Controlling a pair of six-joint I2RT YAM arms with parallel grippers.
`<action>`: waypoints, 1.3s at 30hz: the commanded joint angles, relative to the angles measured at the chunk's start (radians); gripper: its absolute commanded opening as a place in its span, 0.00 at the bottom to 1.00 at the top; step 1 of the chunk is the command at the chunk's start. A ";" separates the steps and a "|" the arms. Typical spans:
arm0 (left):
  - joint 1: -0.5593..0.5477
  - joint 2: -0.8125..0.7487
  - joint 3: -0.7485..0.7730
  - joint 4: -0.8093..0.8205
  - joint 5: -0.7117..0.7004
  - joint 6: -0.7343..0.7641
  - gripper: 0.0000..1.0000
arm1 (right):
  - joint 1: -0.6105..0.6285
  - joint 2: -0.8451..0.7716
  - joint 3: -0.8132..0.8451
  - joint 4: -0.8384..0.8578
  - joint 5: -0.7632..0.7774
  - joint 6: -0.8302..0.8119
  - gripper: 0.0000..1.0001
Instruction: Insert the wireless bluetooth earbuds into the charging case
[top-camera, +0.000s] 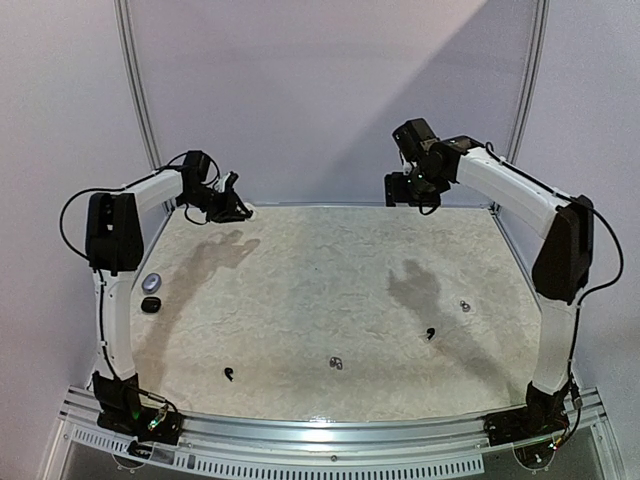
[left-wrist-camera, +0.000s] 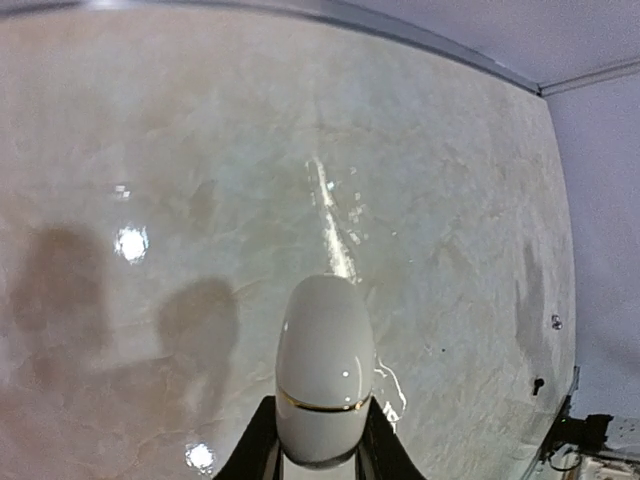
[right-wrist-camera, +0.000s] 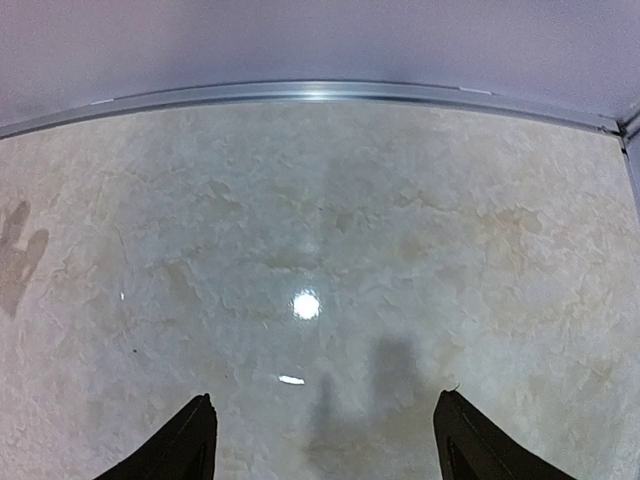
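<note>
My left gripper (left-wrist-camera: 320, 415) is shut on a white oval charging case (left-wrist-camera: 323, 350) with a gold seam, its lid closed, held above the table. From above, the left gripper (top-camera: 230, 203) hangs at the back left. My right gripper (right-wrist-camera: 322, 425) is open with nothing between its fingers, and it hovers at the back right (top-camera: 410, 190). Tiny earbuds lie on the table: a black earbud (top-camera: 229, 374) at front left, a silvery earbud (top-camera: 336, 363) at front middle, another black earbud (top-camera: 431, 333) and another silvery earbud (top-camera: 465, 305) at the right.
A silvery-grey case (top-camera: 151, 283) and a black case (top-camera: 150, 305) lie by the left edge. A metal rail (top-camera: 330, 430) runs along the near edge, and walls close the back and sides.
</note>
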 joint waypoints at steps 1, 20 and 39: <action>0.013 0.081 0.010 0.023 0.082 -0.126 0.00 | -0.013 0.131 0.159 -0.086 -0.036 -0.067 0.76; 0.051 0.168 -0.010 -0.004 -0.003 -0.124 0.66 | -0.019 0.140 0.175 -0.017 -0.063 -0.080 0.77; 0.059 -0.286 -0.091 -0.410 -0.307 0.580 0.99 | 0.000 -0.078 -0.120 0.157 -0.207 -0.011 0.99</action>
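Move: My left hand holds the closed charging case over bare table; its landing spot is about 9 cm straight below and 1 cm to the left. From this hand, the grey-blue case stands roughly 17 cm back and 22 cm to the left, and the black case some 24 cm back and 21 cm left, both about 10 cm lower. From my empty right hand, the spot is about 8 cm ahead, 33 cm left and 20 cm below. I lower the case with my left hand about 9 cm onto the table, tipping the fingers roughly 15 degrees further down, then spread them wide to let go. The hand eases left and climbs some 12 cm clear, drawing back a little and rolling left side up. My empty right hand dips 2–3 cm forward and down, returns and opens wider. ##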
